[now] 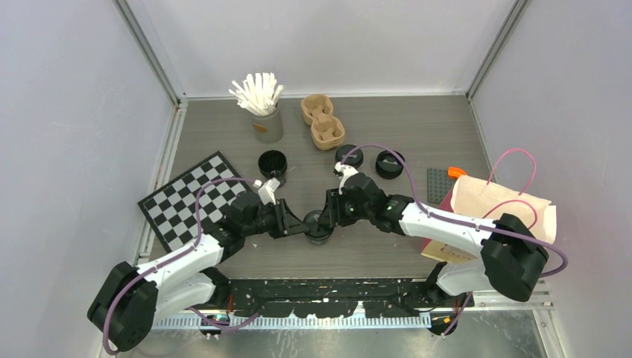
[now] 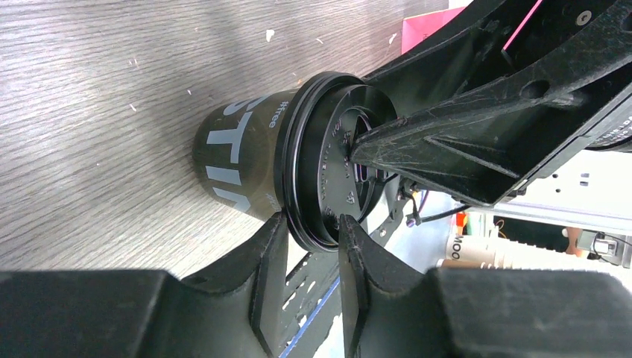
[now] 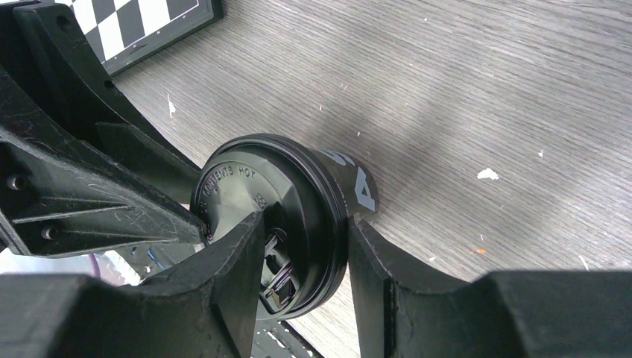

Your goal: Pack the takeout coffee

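A black paper cup (image 2: 231,153) with pale lettering stands on the table near the front edge, capped with a round black lid (image 2: 328,171). Both grippers meet at it from opposite sides. My left gripper (image 2: 309,224) pinches the lid's rim, one finger under the rim against the cup wall and the other on the lid's top. My right gripper (image 3: 305,220) grips the same lid (image 3: 268,194) the same way from the right, above the cup (image 3: 358,186). From above, the cup (image 1: 319,226) sits between the left gripper (image 1: 302,224) and the right gripper (image 1: 332,216).
An open black cup (image 1: 272,162) and two more round black pieces (image 1: 349,156) (image 1: 390,164) lie mid-table. Behind them are a brown pulp carrier (image 1: 322,121) and a grey cup of white sticks (image 1: 262,112). A checkerboard (image 1: 190,200) lies left, a paper bag (image 1: 501,205) right.
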Motion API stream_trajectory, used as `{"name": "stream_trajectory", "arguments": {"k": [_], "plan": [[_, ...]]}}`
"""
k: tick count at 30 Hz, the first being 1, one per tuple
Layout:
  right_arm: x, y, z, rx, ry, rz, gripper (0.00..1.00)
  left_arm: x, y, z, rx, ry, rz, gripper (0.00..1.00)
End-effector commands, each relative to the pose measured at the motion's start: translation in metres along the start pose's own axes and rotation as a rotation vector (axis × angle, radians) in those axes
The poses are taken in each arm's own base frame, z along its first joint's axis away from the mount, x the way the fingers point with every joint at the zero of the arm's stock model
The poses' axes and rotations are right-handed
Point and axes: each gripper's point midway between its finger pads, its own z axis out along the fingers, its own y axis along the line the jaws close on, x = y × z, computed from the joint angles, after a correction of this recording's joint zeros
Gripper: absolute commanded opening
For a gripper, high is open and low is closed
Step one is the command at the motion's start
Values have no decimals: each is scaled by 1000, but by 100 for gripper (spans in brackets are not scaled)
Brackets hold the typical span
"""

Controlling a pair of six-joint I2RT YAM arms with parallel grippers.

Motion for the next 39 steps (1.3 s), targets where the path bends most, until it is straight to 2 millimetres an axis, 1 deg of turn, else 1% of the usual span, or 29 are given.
{"name": "stream_trajectory", "arguments": {"k": [1, 3, 4, 7, 8, 9, 10, 11, 13, 15, 17, 19, 22, 24, 25, 26, 28, 30, 31, 33, 35, 37, 39], "plan": [[48, -35, 0, 126, 166, -5, 48, 18, 51, -2, -188, 29, -5, 29], [35, -27, -4, 121, 151, -20, 49, 10, 33, -3, -143, 19, 18, 32], [27, -23, -8, 123, 143, -31, 51, 4, 23, -5, -116, 7, 32, 35], [2, -9, -20, 120, 106, -72, 61, -13, -4, -9, -55, -32, 75, 42], [-6, -5, -24, 120, 93, -85, 64, -15, -8, -11, -50, -37, 82, 45], [-14, -2, -30, 123, 85, -104, 69, -21, -15, -13, -39, -54, 99, 46], [-21, 1, -36, 131, 80, -131, 83, -24, -18, -15, -42, -57, 107, 48], [-28, 1, -42, 148, 72, -150, 90, -26, -21, -16, -44, -62, 115, 49], [-40, 2, -51, 177, 46, -181, 91, -31, -25, -19, -52, -71, 134, 53], [-48, 3, -59, 184, 26, -204, 91, -36, -29, -23, -61, -76, 159, 54], [-51, 5, -63, 180, 21, -220, 91, -41, -34, -28, -76, -85, 193, 57], [-51, 9, -65, 168, 20, -240, 91, -48, -40, -38, -104, -102, 240, 60], [-51, 17, -67, 164, 2, -286, 91, -61, -44, -64, -183, -152, 323, 64], [-52, 21, -67, 180, -19, -315, 91, -66, -42, -89, -259, -193, 376, 77], [-52, 25, -68, 184, -26, -330, 91, -70, -41, -102, -302, -213, 398, 94], [-51, 29, -67, 186, -30, -346, 91, -74, -39, -115, -346, -239, 415, 99], [-51, 33, -65, 200, -41, -364, 91, -79, -37, -137, -408, -279, 463, 100], [-50, 37, -62, 208, -48, -386, 90, -76, -38, -151, -426, -287, 498, 100], [-50, 39, -60, 213, -52, -396, 89, -74, -36, -155, -429, -287, 509, 100], [-47, 42, -55, 216, -45, -409, 88, -68, -31, -159, -426, -292, 526, 100], [-43, 47, -48, 209, -24, -425, 88, -65, -25, -158, -413, -317, 530, 100], [-39, 51, -42, 207, 4, -438, 88, -64, -30, -159, -372, -345, 548, 100], [-36, 54, -37, 220, 27, -458, 87, -67, -32, -164, -372, -368, 570, 100]]}}
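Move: Right under both hands stands the freshly lidded cup: its middle is about 3 cm left of the right hand, 1 cm back and 4 cm below it. From the left hand it is some 4 cm right, level fore and aft, 4 cm below. The other lidded cup stands roughly 15 cm ahead and 5 cm right of the right hand, the spare lid 15 cm ahead and 17 cm right. The open cup is about 16 cm ahead and 8 cm left of the left hand. Coming free of the lid, the left hand rises about 12 cm overall and draws some 12 cm left towards the checkerboard, opening wide and swinging its fingers counter-clockwise to point more forward. The right hand also lifts off the lid, up some 6 cm; it edges right and then back left, opens wide and tilts more steeply down over the cup. ##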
